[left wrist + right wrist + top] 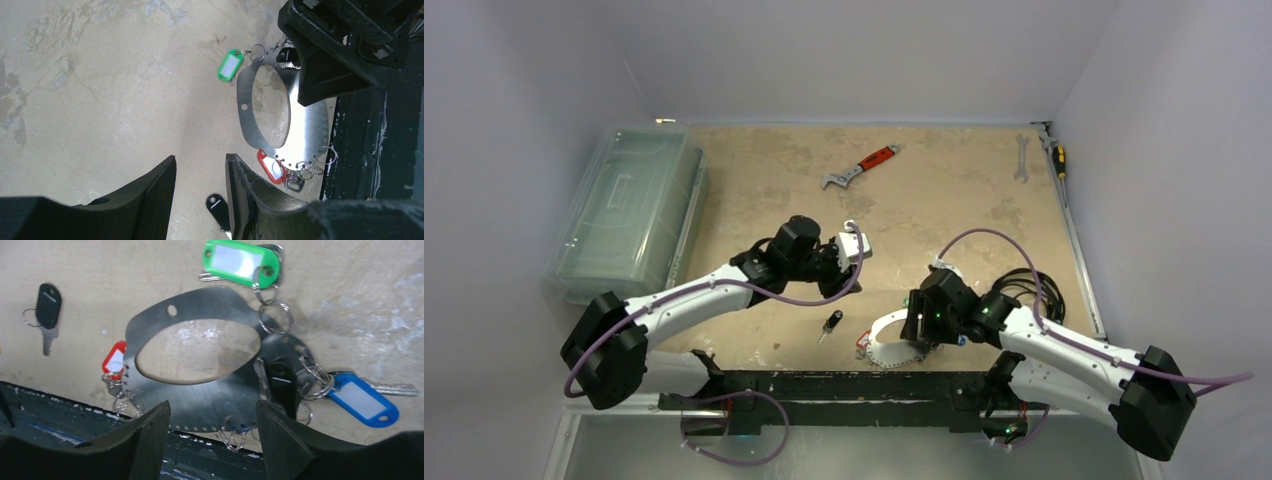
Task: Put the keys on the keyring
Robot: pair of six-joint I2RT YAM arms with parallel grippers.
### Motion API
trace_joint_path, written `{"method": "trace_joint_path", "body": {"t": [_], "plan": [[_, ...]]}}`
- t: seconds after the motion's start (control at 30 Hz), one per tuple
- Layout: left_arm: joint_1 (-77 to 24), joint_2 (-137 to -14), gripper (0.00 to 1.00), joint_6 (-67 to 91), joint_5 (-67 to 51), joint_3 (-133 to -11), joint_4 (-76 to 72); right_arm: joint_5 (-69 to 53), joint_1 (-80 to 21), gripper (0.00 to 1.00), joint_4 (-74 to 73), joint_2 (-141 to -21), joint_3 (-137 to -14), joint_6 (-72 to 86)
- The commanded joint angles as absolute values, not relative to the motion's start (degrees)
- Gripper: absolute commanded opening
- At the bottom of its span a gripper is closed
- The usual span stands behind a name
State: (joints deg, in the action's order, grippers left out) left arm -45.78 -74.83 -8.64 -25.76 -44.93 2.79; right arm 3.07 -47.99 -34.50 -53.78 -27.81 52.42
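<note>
The keyring (215,390) is a flat silvery plate with an oval opening, lying at the table's near edge (886,345). Keys with a green tag (240,257), a blue tag (362,402) and a red tag (114,360), and a black-headed key (282,377), hang on small rings at its rim. One black-headed key (831,323) lies loose on the table to its left, also seen under the left fingers (216,205). My right gripper (212,415) hovers open over the keyring's near rim, holding nothing. My left gripper (200,159) is open and empty above the bare table.
A red-handled wrench (861,167) lies at the back middle. A spanner (1021,157) and a screwdriver (1057,155) lie at the back right. A clear plastic box (629,205) stands on the left. A coiled black cable (1034,285) sits behind the right arm. A black rail (824,385) runs along the near edge.
</note>
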Motion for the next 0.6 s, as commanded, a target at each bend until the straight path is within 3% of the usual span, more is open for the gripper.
{"method": "trace_joint_path", "body": {"t": [0.0, 0.37, 0.57], "plan": [[-46.04, -71.91, 0.4, -11.94, -21.74, -47.22, 4.9, 0.09, -48.21, 0.66, -31.06, -54.34, -30.32, 49.27], [-46.05, -67.67, 0.4, -14.32, -10.84, -46.15, 6.48, 7.02, -56.36, 0.63, -36.4, -62.0, -38.5, 52.14], [-46.33, -64.57, 0.4, -17.51, -25.56, -43.43, 5.86, 10.9, -60.29, 0.63, -35.17, -65.44, -39.65, 53.35]]}}
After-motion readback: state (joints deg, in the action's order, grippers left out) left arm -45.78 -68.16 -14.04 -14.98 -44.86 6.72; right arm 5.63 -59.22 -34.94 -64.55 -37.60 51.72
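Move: The flat metal keyring plate lies just under the open right hand, its middle about 3 cm to the left, level fore and aft, and roughly 4 cm below. At that height, the red tag at its left end is some 11 cm left and 1 cm back, the green tag about 8 cm ahead and 3 cm left, the loose black key about 17 cm left and 3 cm ahead. From the left hand, the plate's middle is some 12 cm right, 8 cm back and 13 cm below. Above the keyring plate, the empty right hand shifts about 5 cm left towards the red tag end, first lifting some 2 cm, then easing back and starting to sink, while the wrist turns about 10 degrees counter-clockwise and the fingers stay wide open. The empty left hand draws off leftward, forward and up, 2 to 3 cm each way, its fingers tilting up a little. ##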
